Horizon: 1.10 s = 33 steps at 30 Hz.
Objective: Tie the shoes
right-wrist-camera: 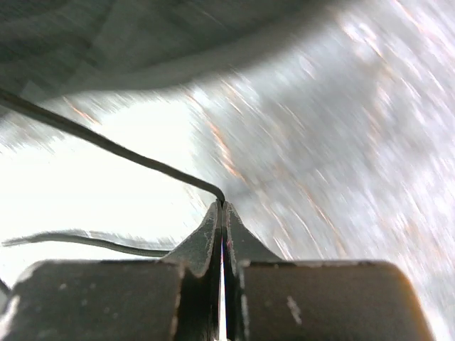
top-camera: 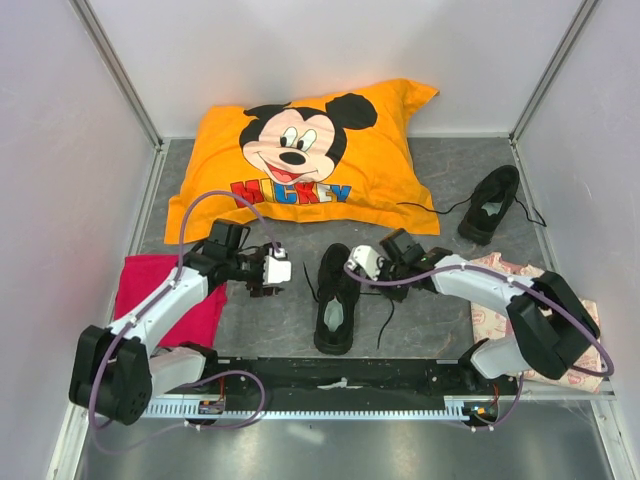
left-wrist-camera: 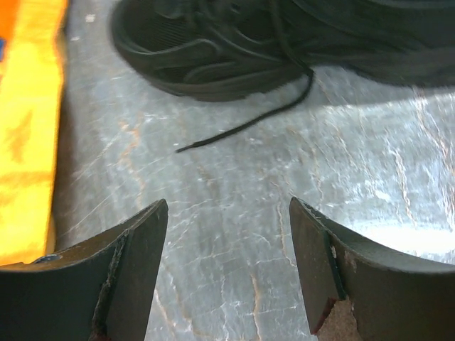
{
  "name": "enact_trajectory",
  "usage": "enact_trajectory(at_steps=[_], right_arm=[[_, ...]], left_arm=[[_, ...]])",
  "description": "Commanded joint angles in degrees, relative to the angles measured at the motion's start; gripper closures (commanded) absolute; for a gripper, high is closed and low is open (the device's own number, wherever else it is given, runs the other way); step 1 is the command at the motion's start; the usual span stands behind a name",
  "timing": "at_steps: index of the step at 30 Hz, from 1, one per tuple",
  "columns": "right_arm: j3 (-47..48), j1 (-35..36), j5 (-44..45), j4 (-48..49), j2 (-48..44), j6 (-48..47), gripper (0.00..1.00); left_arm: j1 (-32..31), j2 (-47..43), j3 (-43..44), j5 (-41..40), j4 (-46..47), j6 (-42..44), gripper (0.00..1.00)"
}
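Note:
One black shoe [top-camera: 335,300] lies in the middle between my arms, toe pointing away from me; its dark side fills the top of the left wrist view [left-wrist-camera: 213,50]. The other shoe [top-camera: 490,205] lies at the far right, laces loose. My right gripper [top-camera: 386,283] sits just right of the near shoe, shut on a thin black lace [right-wrist-camera: 128,153] pinched at its fingertips [right-wrist-camera: 222,207]. The lace runs left toward the blurred shoe [right-wrist-camera: 142,42]. My left gripper [top-camera: 267,289] hovers left of the shoe, open [left-wrist-camera: 227,213] over bare mat, short of a loose lace end [left-wrist-camera: 249,124].
An orange Mickey pillow [top-camera: 310,160] lies behind the shoes, and its edge shows in the left wrist view [left-wrist-camera: 28,128]. A red cloth [top-camera: 160,285] lies under my left arm. Patterned packets [top-camera: 500,310] lie under my right arm. Grey walls close in the mat on three sides.

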Motion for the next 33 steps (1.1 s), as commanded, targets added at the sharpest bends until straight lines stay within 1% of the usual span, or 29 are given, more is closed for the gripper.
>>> enact_trajectory(at_steps=[1,5,6,9,13,15,18,19,22,24,26,28,30,33], right_arm=[[3.45,-3.80,-3.01,-5.53,-5.17,-0.69,1.00],[5.13,-3.98,-4.60,-5.89,-6.94,0.36,1.00],[5.74,-3.98,-4.69,-5.98,-7.03,0.80,1.00],[6.62,-4.07,-5.13,-6.33,-7.03,1.24,1.00],[7.06,-4.07,-5.66,-6.59,-7.47,2.12,1.00],[7.15,-4.07,-5.66,-6.59,-7.64,2.21,1.00],[7.24,-4.16,-5.49,-6.68,-7.73,2.21,1.00],[7.24,-4.33,-5.48,-6.68,-8.08,2.13,1.00],[6.97,-4.51,-5.66,-6.59,-8.26,2.30,1.00],[6.97,-4.60,-5.84,-6.59,-8.26,2.30,1.00],[6.97,-4.69,-5.75,-6.59,-8.26,2.04,1.00],[6.97,-5.04,-5.57,-6.68,-8.26,1.78,1.00],[6.80,-5.39,-5.31,-6.68,-8.69,1.51,1.00],[6.54,-5.65,-5.48,-6.86,-9.13,1.07,1.00]], left_arm=[[-1.64,5.05,3.78,3.73,-3.24,9.70,0.24],[-6.38,9.44,4.75,2.24,-3.07,11.20,0.25],[-8.57,10.15,4.67,1.71,-2.55,11.55,0.26],[-11.65,12.78,4.75,1.01,0.87,9.19,0.26],[-14.47,17.18,5.89,-2.41,2.82,9.70,0.24],[-15.27,20.17,7.21,-2.86,2.91,9.97,0.24],[-15.80,22.98,10.10,-1.55,3.08,7.17,0.25],[-15.97,23.68,10.90,-1.11,3.08,4.99,0.27],[-16.50,25.09,13.36,0.04,2.56,2.69,0.30],[-17.55,26.06,14.42,-0.13,1.42,2.94,0.32],[-20.17,26.85,14.16,-3.72,-1.30,6.70,0.37],[-21.59,27.03,12.93,-8.37,-1.92,10.65,0.43],[-22.04,26.94,11.53,-10.41,-2.01,11.64,0.46],[-22.04,27.82,11.34,-13.83,-3.59,12.51,0.49]])
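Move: The left lace, where it comes off the shoe's near-left side, lies about 10 cm to the right of the left hand, some 2 cm back and 7 cm below; the shoe's middle is about 4 cm farther right. The right hand already pinches the right lace low over the table: from it the shoe's middle is about 13 cm left and 2 cm back, the left lace some 18 cm left and 2 cm back, and its own lace's tail about 8 cm back. The left lace at the shoe's side is what the left hand goes for, about 9 cm to the right and 6 cm down, swinging back first and then slightly forward, turning some 20 degrees clockwise; its open fingers narrow by about a third around the lace without shutting. The right lace stays pinched in the shut right fingers, which rise about 5 cm early on and then hold. ##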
